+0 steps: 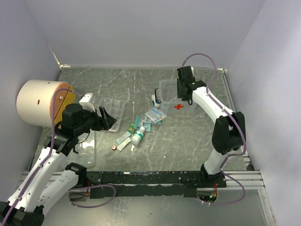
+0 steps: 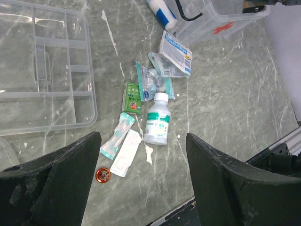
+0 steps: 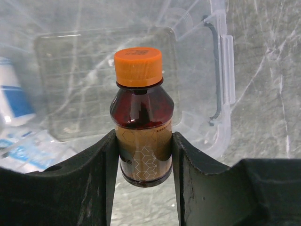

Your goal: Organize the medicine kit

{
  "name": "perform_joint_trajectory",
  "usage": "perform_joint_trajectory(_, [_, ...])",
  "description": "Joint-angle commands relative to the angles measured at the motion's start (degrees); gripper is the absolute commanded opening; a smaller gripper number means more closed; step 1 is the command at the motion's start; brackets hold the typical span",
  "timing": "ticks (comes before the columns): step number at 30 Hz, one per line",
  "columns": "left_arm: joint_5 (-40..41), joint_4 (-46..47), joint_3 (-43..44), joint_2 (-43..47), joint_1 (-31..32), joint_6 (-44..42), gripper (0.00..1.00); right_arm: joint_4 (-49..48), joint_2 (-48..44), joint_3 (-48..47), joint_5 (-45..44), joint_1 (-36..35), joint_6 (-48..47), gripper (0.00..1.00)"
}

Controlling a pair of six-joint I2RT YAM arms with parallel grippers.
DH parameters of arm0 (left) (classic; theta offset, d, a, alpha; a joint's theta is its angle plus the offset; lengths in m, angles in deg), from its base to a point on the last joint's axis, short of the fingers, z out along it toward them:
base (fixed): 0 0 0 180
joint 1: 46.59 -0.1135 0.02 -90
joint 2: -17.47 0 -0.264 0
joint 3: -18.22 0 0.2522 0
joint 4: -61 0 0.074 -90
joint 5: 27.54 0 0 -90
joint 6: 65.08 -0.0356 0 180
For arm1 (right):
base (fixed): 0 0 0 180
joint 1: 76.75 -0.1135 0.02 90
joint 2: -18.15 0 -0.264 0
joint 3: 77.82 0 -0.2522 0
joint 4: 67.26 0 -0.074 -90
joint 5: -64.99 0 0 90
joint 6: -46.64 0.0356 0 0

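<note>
The medicine kit's clear case (image 1: 170,95), marked with a red cross, stands open at the back right; its box also shows in the left wrist view (image 2: 221,19). My right gripper (image 3: 143,135) (image 1: 184,88) hovers over the case (image 3: 94,70), shut on a brown bottle (image 3: 142,113) with an orange cap, held upright. The clear divided tray (image 1: 112,109) (image 2: 42,70) lies at the left. My left gripper (image 2: 143,155) (image 1: 106,118) is open, above the table beside the tray. Loose supplies lie between tray and case: a white bottle (image 2: 157,125) (image 1: 138,135), sachets (image 2: 175,54), plaster strips (image 2: 126,153), a small red cap (image 2: 103,175).
A big white-and-orange cylinder (image 1: 40,101) lies at the far left against the wall. Another clear plastic piece (image 1: 87,148) sits near the left arm. A blue-and-white tube (image 2: 161,12) lies by the case. The black rail (image 1: 155,178) runs along the near edge.
</note>
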Motion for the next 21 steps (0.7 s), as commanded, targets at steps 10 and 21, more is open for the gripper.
perform_joint_trajectory(10, [2.19,-1.26,0.17,0.65,0.36,0.01,0.84,3.6,15.0,-12.26,4.01,5.14,-12.23,0.32])
perform_joint_trajectory(21, [2.74,-1.53,0.28,-0.95,0.36,-0.05,0.84,9.07,18.08,-14.2,1.42,5.22,-13.57,0.34])
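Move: Just beyond the right hand and below it lies the clear box with the red cross, its middle about 3 cm ahead, 3 cm to the left and some 11 cm down; that hand already holds the brown medicine bottle over it. Left of the hand by about 14 cm, nearly level with it, is the white-blue tube, and the flat packet lies some 15 cm left and 7 cm back. From the left hand the box is roughly 22 cm ahead and 34 cm right. Lowering the brown bottle towards the floor of the clear box, the right hand sinks about 7 cm while drifting some 3 cm right. It first reaches forward 4 to 5 cm, then eases back a little, the fingers tipping about 15 degrees steeper towards straight down and keeping their grip on the bottle. ##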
